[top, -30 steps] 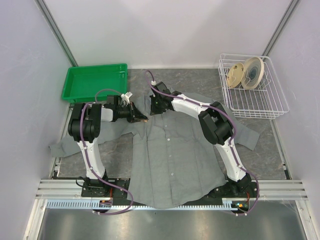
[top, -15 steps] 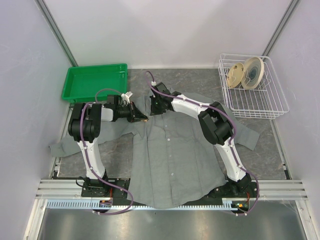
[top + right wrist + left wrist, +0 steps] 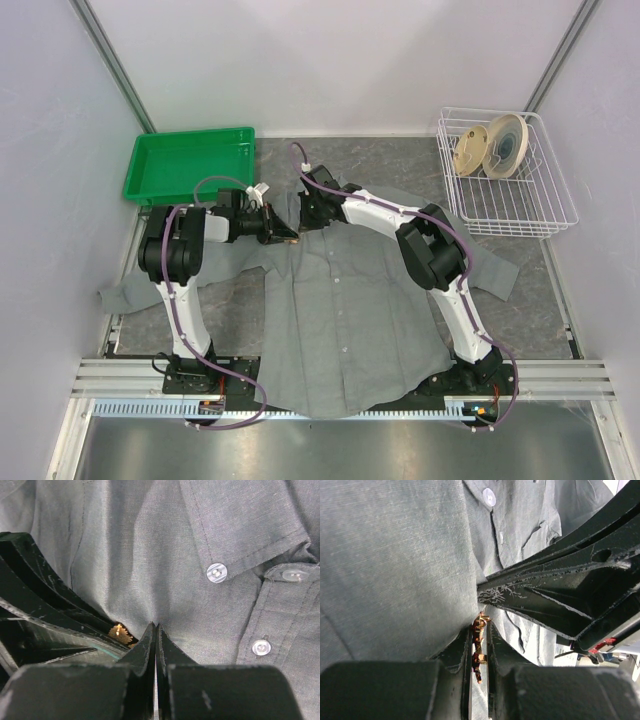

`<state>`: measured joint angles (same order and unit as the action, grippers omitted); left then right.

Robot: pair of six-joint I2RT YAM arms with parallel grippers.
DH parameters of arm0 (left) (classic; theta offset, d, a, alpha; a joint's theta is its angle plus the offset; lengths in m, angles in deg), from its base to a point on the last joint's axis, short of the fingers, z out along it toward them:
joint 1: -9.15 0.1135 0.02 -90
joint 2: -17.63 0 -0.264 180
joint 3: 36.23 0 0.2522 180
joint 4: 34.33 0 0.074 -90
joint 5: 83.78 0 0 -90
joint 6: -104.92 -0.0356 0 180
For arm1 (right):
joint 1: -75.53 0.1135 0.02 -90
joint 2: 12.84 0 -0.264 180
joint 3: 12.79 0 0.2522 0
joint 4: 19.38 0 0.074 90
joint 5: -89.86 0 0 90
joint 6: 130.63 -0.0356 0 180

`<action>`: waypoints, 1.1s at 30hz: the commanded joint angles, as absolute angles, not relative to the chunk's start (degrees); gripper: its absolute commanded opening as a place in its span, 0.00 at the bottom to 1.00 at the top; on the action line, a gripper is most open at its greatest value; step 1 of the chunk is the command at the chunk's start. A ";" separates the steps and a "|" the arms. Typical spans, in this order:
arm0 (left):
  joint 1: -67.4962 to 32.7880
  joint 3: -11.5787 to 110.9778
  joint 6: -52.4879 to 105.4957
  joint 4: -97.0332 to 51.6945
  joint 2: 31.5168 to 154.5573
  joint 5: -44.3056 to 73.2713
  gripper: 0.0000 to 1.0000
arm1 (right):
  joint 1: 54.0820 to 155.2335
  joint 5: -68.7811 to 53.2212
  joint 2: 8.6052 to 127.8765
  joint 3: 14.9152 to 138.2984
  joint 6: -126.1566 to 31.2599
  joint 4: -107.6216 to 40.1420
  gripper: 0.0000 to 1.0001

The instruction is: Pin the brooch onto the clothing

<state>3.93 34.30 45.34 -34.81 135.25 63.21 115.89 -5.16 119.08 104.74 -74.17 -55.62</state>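
The grey clothing [image 3: 340, 310] lies flat on the table, collar at the far end. My left gripper [image 3: 287, 235] is at the collar's left side, shut on the brooch [image 3: 479, 644], a small orange-gold pin held edge-on between its fingers [image 3: 457, 652]. The pin's tip touches the cloth [image 3: 395, 570]. My right gripper [image 3: 303, 222] is just beside it, and its shut jaws [image 3: 155, 626] pinch a small ridge of the shirt [image 3: 150, 555] below the collar button [image 3: 216, 573]. From the right wrist the brooch [image 3: 120, 634] shows left of those tips, against the left gripper's fingers [image 3: 45, 605].
A green tray [image 3: 185, 137] stands at the back left. A white wire basket [image 3: 540, 215] with two round discs [image 3: 490, 145] is at the back right. The shirt's sleeves spread out to both sides under the arms.
The left gripper has shifted slightly towards the right gripper with the brooch. The right arm has stayed put.
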 commanded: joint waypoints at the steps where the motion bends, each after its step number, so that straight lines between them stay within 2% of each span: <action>1: 3.26 36.33 43.49 -35.77 136.37 64.23 0.02 | 116.66 -6.99 114.60 104.51 -75.96 -53.45 0.00; 12: 3.08 37.12 43.58 -34.37 136.90 63.97 0.02 | 116.49 -7.35 114.69 104.33 -75.18 -53.62 0.01; 17: 3.17 37.47 42.61 -32.96 136.90 63.79 0.02 | 115.26 -8.05 114.34 103.89 -73.68 -53.80 0.13; 21: 3.17 37.74 42.61 -32.52 137.07 63.61 0.02 | 114.38 -9.71 114.08 103.72 -72.28 -53.97 0.30; 23: 3.17 37.74 42.52 -32.43 137.07 63.53 0.02 | 113.59 -10.24 113.64 103.80 -71.49 -53.80 0.34; 29: 3.17 38.17 42.43 -31.91 137.34 63.35 0.02 | 110.87 -14.28 112.76 103.28 -69.20 -53.89 0.55; 33: 3.17 38.17 42.43 -31.90 137.43 63.53 0.02 | 109.11 -18.85 112.67 101.88 -68.23 -53.80 0.56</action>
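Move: The left hand still pinches the brooch against a raised fold of the grey shirt, at its fingertips and barely 1 cm to its right. From the right hand, whose shut tips meet that fold, the brooch lies about 2 cm left, 2 cm back and 1 cm lower. The collar button sits some 3 cm right of this hand and 3 cm farther out, and the nearest placket button about 6 cm right and 3 cm back, both some 2 cm lower. Creeping left and up by under a centimetre at first, the right hand then spreads its shut fingers to just over half open, lets go at the fold beside the brooch's pin and backs off to the right, rising and going forward, about 4 cm away from the brooch. The left hand stays put, keeping its pinch on the brooch against the fold. ##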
